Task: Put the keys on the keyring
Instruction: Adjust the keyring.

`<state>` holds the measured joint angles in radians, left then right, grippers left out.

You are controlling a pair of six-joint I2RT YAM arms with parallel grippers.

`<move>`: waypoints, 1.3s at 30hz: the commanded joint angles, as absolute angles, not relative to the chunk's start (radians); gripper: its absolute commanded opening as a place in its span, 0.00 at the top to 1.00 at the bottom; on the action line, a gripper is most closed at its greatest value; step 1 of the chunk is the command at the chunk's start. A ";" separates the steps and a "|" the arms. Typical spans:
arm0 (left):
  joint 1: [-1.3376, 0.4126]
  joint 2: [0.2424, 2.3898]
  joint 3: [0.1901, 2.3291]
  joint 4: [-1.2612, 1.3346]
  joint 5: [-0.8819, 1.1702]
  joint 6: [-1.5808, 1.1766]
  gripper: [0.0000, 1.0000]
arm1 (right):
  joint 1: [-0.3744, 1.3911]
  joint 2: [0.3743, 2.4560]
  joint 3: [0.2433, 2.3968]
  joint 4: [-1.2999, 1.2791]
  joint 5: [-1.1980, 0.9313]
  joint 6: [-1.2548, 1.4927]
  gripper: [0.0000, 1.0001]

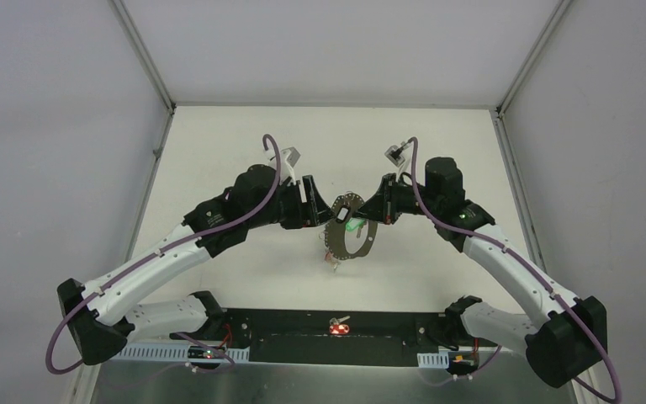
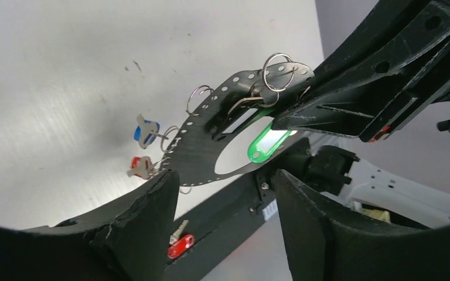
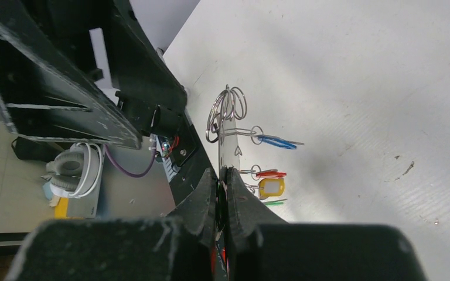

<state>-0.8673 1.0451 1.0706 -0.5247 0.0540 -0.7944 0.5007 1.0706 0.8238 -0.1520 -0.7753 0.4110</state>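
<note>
The keyring [image 1: 349,233] is a wide flat grey loop with small holes along its rim, held above the table. My right gripper [image 3: 222,178] is shut on its edge [image 3: 228,143]. From it hang a blue key [image 2: 145,130], a red key [image 2: 140,168], a green tag [image 2: 268,142] and thin split rings [image 2: 278,70]; the right wrist view also shows a yellow tag [image 3: 271,187]. My left gripper [image 2: 222,187] stands open just left of the ring [image 2: 202,149], nothing between its fingers. Another red key [image 1: 339,326] lies on the black base bar.
The black base bar [image 1: 303,341] runs along the near edge between the two arm bases. White walls [image 1: 328,50] enclose the table at the back and sides. Beyond the table edge, headphones [image 3: 73,172] and cables show in the right wrist view.
</note>
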 commanded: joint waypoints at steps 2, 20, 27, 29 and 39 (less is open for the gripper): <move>-0.815 1.011 0.969 -0.238 0.244 -0.947 0.42 | 0.491 1.054 0.812 -0.004 -0.837 0.497 1.00; -0.706 1.134 1.006 -0.140 0.395 -0.966 0.57 | 0.489 1.060 0.798 -0.003 -0.886 0.524 1.00; -0.701 1.166 1.036 -0.196 0.376 -0.965 0.57 | 0.492 1.058 0.795 -0.004 -0.895 0.522 1.00; -0.701 1.175 1.037 -0.175 0.385 -0.972 0.58 | 0.491 1.060 0.796 -0.003 -0.897 0.522 1.00; -0.701 1.229 1.074 -0.114 0.440 -1.001 0.68 | 0.491 1.058 0.793 -0.004 -0.902 0.514 1.00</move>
<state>-0.7048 1.2049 1.0210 -0.1799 0.3965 -0.9852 0.4873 1.0729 0.7868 -0.0807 -0.8486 0.5034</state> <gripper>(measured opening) 0.326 0.038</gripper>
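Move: The left hand, empty and well open, is going for the small metal rings at the keyring's upper end, about 5 cm ahead of it and 6 cm to its right, at its own height. The green tag by the right fingertips is some 7 cm right and 2 cm back, slightly lower; the hanging red tag is roughly 11 cm back, 1 cm right and 6 cm down. From the right hand, which holds the keyring plate, those rings are about 4 cm ahead and 2 cm left. The left hand reaches right and forward by about 5 cm in all towards the rings at the keyring's upper end, dipping a little, rising a few centimetres, then settling near its starting height, while its wrist tilts some 15 degrees so the fingers point less steeply down and close about halfway from wide open around that end without a clear grip. The right hand keeps its shut fingers pinched on the keyring plate and holds it out almost still, easing back only about a centimetre. ##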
